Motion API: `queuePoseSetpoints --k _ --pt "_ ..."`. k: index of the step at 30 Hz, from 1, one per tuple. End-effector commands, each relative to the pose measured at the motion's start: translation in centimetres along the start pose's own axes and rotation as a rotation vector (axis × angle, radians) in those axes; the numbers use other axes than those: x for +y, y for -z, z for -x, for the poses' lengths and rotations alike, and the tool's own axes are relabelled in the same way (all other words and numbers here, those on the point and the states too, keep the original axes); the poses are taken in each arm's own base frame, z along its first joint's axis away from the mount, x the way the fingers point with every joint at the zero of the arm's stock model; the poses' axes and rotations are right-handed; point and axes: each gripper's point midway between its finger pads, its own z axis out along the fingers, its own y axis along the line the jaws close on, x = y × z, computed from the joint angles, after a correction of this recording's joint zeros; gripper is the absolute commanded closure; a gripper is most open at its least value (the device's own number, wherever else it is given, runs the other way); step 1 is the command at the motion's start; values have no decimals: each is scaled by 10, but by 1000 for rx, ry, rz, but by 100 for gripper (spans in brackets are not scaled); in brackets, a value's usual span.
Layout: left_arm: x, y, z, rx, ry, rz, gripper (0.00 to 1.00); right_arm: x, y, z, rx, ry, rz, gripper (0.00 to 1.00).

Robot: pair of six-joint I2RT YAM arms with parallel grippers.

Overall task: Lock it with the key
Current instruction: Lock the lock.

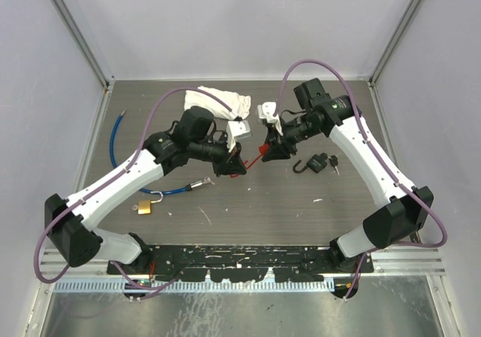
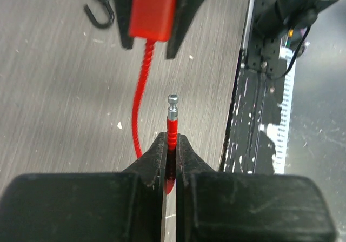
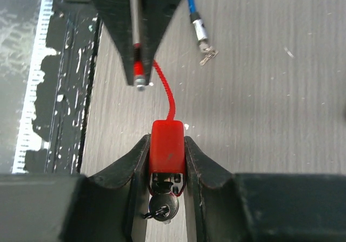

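A red cable lock hangs between my two grippers above the table. My right gripper (image 3: 167, 140) is shut on its red lock body (image 3: 167, 145), with the silver key (image 3: 164, 205) stuck in the body's near end. My left gripper (image 2: 171, 145) is shut on the free end of the red cable (image 2: 171, 127); its metal tip (image 2: 172, 104) points at the lock body (image 2: 153, 9), a short gap apart. In the top view the left gripper (image 1: 237, 164) and right gripper (image 1: 269, 150) face each other, the red cable (image 1: 254, 156) looping between them.
A black padlock (image 1: 317, 162) lies right of the grippers. A brass padlock (image 1: 143, 207) and a blue cable lock (image 1: 114, 138) lie to the left, and a white cloth (image 1: 218, 100) at the back. A black rail (image 1: 240, 258) runs along the near edge.
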Motion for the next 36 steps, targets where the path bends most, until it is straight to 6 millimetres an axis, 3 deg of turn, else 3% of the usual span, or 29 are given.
queuePoseSetpoints --k 1,8,23,36 --pt "-4 -3 -16 58 -48 -50 100 31 3 9 -9 107 96 99" --pt "-11 -11 -10 27 -36 -122 100 49 -10 8 -44 91 196 99" --pt "-40 -7 12 -114 -15 -256 100 57 -20 11 -131 24 284 99" --pt "-44 -8 14 -117 5 -287 100 65 -21 14 -164 6 326 99"
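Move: The red lock, still held in the right fingers with its key in it, is about 6 cm right of the left hand, 3 cm ahead and roughly level. From the right hand, the cable's metal pin end, upright in the left fingers, is some 5 cm left and 3 cm back, about 1 cm higher. On the table about 25 cm below, the black padlock is some 18 cm right and 5 cm ahead of the right hand; the blue cable's end is 12 cm left and 3 cm ahead of the left hand. The red lock comes back about 5 cm in the right fingers, quickly at first and then easing, and sinks a little, swinging counter-clockwise to bring its cable-side face to the pin. The left hand keeps its pinch on the cable below the pin, dips some 2 cm, then draws back nearly 4 cm and edges right, turning about 10 degrees clockwise to line up. ##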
